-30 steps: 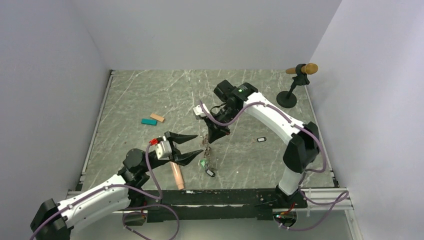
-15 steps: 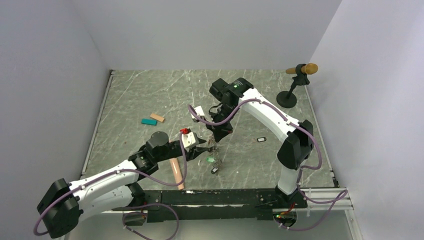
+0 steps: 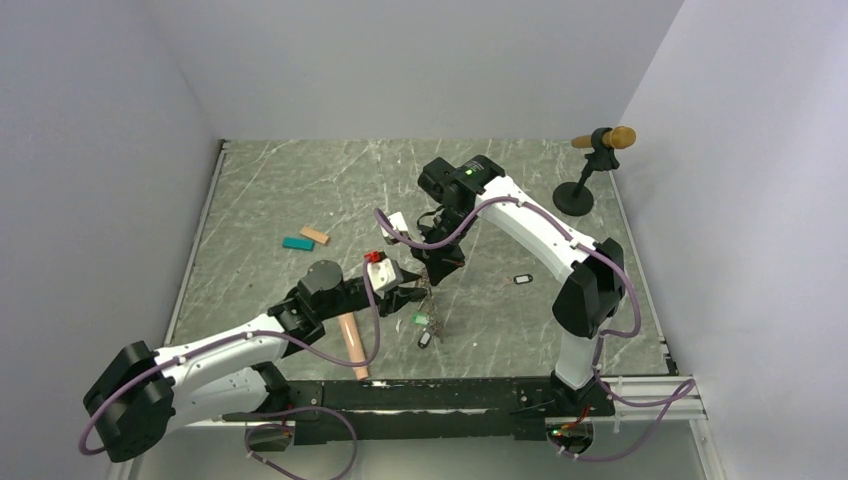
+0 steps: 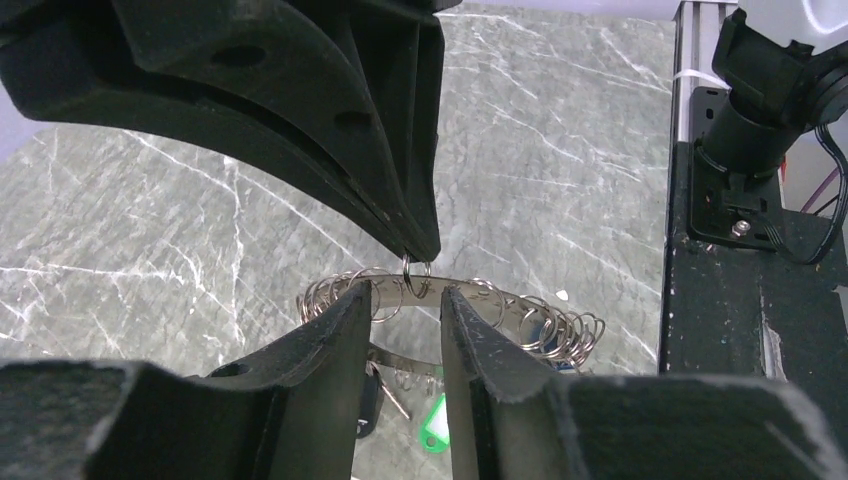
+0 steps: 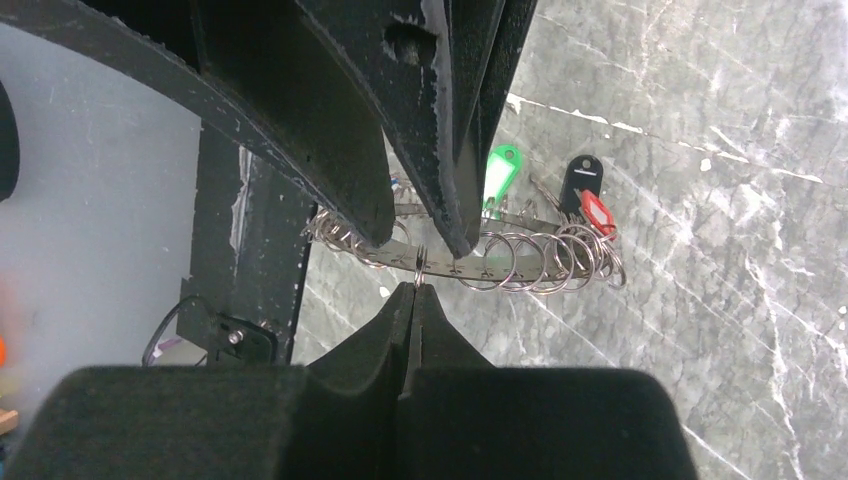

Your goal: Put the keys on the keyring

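The keyring point(image 5: 520, 262) is a thin metal band strung with several small wire rings, and it hangs above the marble table. My right gripper point(image 5: 415, 285) is shut on one of those small rings and holds the loop up. A green key point(image 5: 500, 175), a black key point(image 5: 580, 180) and a red key point(image 5: 596, 212) dangle from it. My left gripper point(image 4: 405, 290) stands open, its fingertips at the band point(image 4: 520, 310) on either side of the held ring, and a gap shows between them. From above, both grippers meet at the keyring point(image 3: 428, 290). One loose key point(image 3: 522, 279) lies on the table to the right.
A peach cylinder point(image 3: 352, 345) lies near the left arm. A teal block point(image 3: 297, 243) and a tan block point(image 3: 314, 236) sit further left. A black stand point(image 3: 577, 195) is at the back right. The black frame rail point(image 4: 740, 300) runs along the near edge.
My left arm swung in to the hanging keyring and its jaws narrowed around the band. The right gripper kept the keyring nearly in place, still shut.
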You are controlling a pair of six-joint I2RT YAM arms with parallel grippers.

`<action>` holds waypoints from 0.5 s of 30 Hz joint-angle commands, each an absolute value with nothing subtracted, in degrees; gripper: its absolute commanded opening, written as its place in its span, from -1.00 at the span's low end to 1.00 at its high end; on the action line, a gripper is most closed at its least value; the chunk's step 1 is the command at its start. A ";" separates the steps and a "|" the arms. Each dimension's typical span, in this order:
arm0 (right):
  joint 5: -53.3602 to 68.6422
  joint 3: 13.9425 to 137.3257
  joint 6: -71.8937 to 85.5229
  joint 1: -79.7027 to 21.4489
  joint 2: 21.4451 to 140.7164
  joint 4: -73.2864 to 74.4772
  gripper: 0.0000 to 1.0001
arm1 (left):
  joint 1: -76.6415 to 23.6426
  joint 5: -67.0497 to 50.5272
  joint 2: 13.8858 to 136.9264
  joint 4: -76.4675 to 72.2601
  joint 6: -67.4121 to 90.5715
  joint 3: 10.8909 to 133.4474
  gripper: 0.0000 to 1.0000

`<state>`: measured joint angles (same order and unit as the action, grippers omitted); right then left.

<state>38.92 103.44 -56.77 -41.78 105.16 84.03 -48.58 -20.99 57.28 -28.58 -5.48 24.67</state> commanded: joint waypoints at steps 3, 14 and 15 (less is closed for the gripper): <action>41.75 105.09 -55.81 -42.09 104.55 84.46 -1.00 | -49.05 -20.76 58.86 -35.27 -3.03 25.91 -0.31; 43.39 104.66 -54.84 -42.06 104.15 82.73 -1.00 | -49.13 -23.83 61.22 -34.15 -2.21 27.27 -0.68; 43.46 104.47 -54.70 -42.08 103.96 82.37 -1.00 | -49.13 -24.16 61.40 -33.68 -2.20 27.48 -0.69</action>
<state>40.60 103.44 -56.14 -41.78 105.16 83.79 -48.84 -21.89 60.84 -32.75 -3.20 24.80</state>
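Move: The small ring pinched in the right fingertips stands about 1 cm to the right of the left hand's fingertips, level with them fore and aft and in height. From the right hand point it lies about 1 cm to the left and 1 cm down. The keyring's band hangs about 5 cm below the left hand and 1 cm to its right. The green tag is some 9 cm below the left hand, 2 cm back and 1 cm to its right. The right fingers keep their pinch on the small ring, holding it nearly still, while the left fingertips come to straddle the ring and close to a narrow gap around it, just beside the right tips. The left hand edges about 1 cm to the right as its fingers close, rising a hair and then sinking back, its wrist hardly turning; whether its pads already grip the ring can't be seen. ##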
